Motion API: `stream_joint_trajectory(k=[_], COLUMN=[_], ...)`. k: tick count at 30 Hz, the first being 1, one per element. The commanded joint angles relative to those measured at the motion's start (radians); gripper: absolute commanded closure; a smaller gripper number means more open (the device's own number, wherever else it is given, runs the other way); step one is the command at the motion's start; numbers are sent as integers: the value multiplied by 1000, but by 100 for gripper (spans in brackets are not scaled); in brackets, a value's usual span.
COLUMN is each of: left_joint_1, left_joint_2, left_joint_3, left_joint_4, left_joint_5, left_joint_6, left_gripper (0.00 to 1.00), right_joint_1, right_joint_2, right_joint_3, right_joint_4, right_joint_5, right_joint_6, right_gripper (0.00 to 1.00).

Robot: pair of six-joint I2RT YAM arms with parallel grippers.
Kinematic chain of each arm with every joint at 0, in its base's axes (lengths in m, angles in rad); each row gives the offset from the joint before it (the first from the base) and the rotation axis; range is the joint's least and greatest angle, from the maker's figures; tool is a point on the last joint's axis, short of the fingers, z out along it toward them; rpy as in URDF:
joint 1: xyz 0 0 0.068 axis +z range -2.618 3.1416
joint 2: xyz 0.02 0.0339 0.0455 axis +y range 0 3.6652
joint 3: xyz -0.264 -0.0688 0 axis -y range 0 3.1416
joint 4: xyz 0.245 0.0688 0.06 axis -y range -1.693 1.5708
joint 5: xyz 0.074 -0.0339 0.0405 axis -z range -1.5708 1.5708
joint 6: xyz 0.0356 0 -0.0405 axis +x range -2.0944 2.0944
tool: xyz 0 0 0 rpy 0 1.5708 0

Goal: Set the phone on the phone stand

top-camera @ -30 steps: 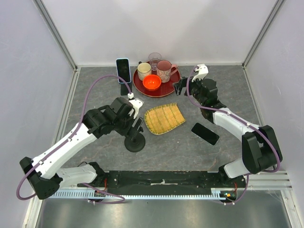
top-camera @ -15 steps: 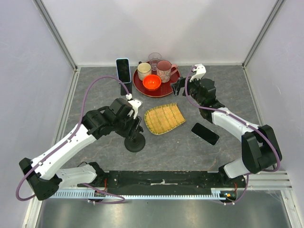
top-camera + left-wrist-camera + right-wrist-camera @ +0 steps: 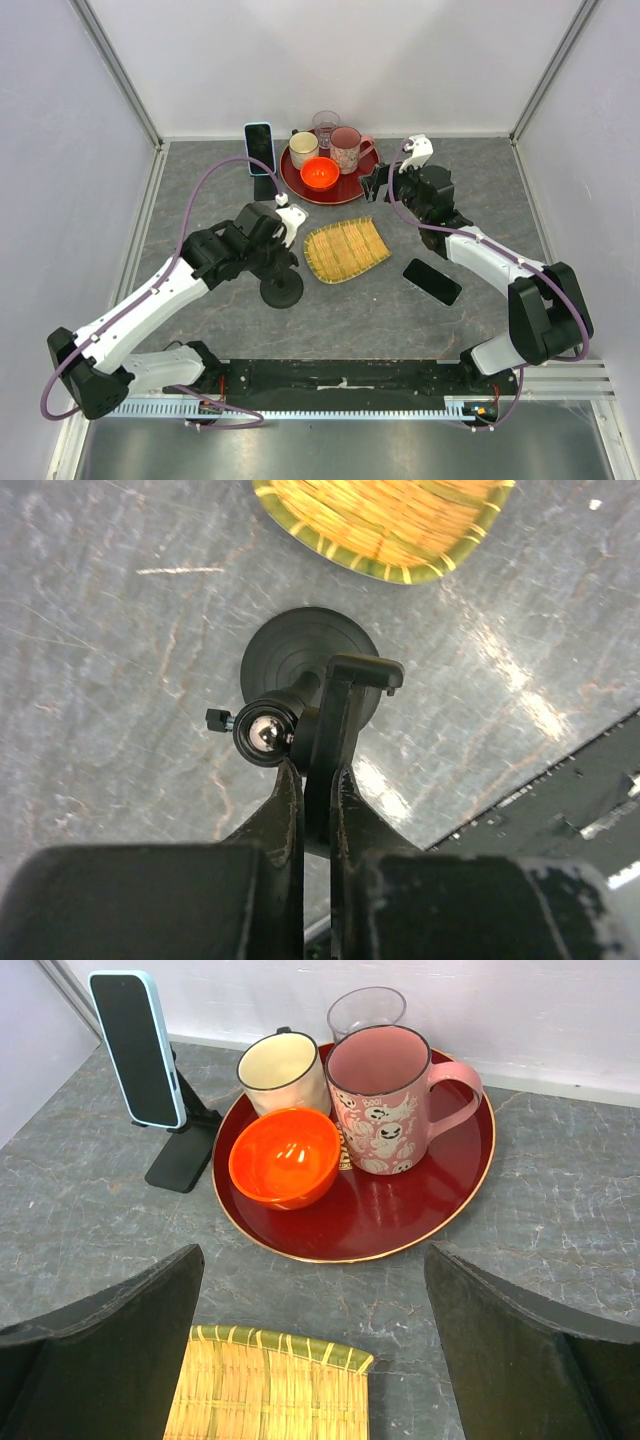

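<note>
A black phone stand point(image 3: 282, 290) with a round base stands left of centre on the table. My left gripper point(image 3: 283, 262) is over it, shut on its thin upright plate point(image 3: 340, 715). A shiny ball joint point(image 3: 262, 732) shows beside the left gripper point(image 3: 316, 772), with the round base point(image 3: 300, 650) below. A dark phone point(image 3: 432, 281) lies flat on the table at the right, apart from both grippers. My right gripper point(image 3: 378, 183) hovers open near the red tray; the right gripper point(image 3: 320, 1350) holds nothing.
A red tray point(image 3: 345, 186) at the back holds two mugs, a glass and an orange bowl point(image 3: 284, 1156). Left of it, a blue-cased phone point(image 3: 259, 147) leans on another black stand point(image 3: 185, 1150). A woven bamboo tray point(image 3: 345, 248) lies mid-table.
My left gripper has closed on the stand's upright plate, and the stand has shifted slightly away from the near edge. The right arm has barely moved.
</note>
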Motion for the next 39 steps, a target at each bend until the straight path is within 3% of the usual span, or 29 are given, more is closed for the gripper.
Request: stream_joint_trajectory(k=[1, 5, 12, 14, 20, 25, 28, 31, 32, 33, 39], left_joint_1=[55, 113, 239, 263, 302, 303, 303, 303, 303, 303, 303], left_joint_2=[-46, -6, 158, 190, 287, 331, 321, 308, 299, 295, 197], left_joint_3=[-18, -1, 125, 159, 237, 249, 243, 240, 240, 236, 164], left_joint_4=[191, 266, 255, 248, 222, 203, 208, 208, 203, 200, 228], left_joint_5=[-88, 18, 101, 180, 240, 211, 152, 110, 77, 64, 64], left_joint_6=[207, 262, 293, 291, 304, 302, 273, 226, 210, 178, 49], left_gripper=[98, 98, 98, 98, 98, 96, 79, 55, 33, 22, 11], right_joint_1=[6, 6, 6, 6, 6, 6, 6, 5, 6, 6, 6], right_joint_2=[11, 15, 13, 15, 21, 19, 22, 25, 27, 27, 31], right_joint_3=[45, 48, 46, 49, 52, 52, 54, 57, 57, 57, 60], right_joint_4=[30, 27, 22, 22, 21, 18, 18, 17, 16, 14, 14], right_joint_5=[-3, -6, -1, -6, -9, -9, -11, -15, -15, -17, -20], right_joint_6=[-8, -8, -16, -14, -17, -22, -22, -22, -22, -22, -21], right_gripper=[2, 2, 2, 2, 2, 2, 2, 2, 2, 2, 2])
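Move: The left hand already has the round phone stand by its bracket, about 18 cm above the table. The open spot for it, left of the basket, lies some 14 cm ahead of this hand, about 1 cm to its left. The basket is level with that spot, roughly 19 cm to its right; the other stand with the phone is 21 cm beyond the spot and 5 cm left. From the right hand the spot lies about 25 cm left and 3 cm back. Forward at an even height, the left hand slides the round phone stand about 12 cm over the table by the pinched bracket, into the open spot left of the basket and towards the other stand. There it stops, opens its fingers wide to let go of the bracket, and turns slightly counter-clockwise. ##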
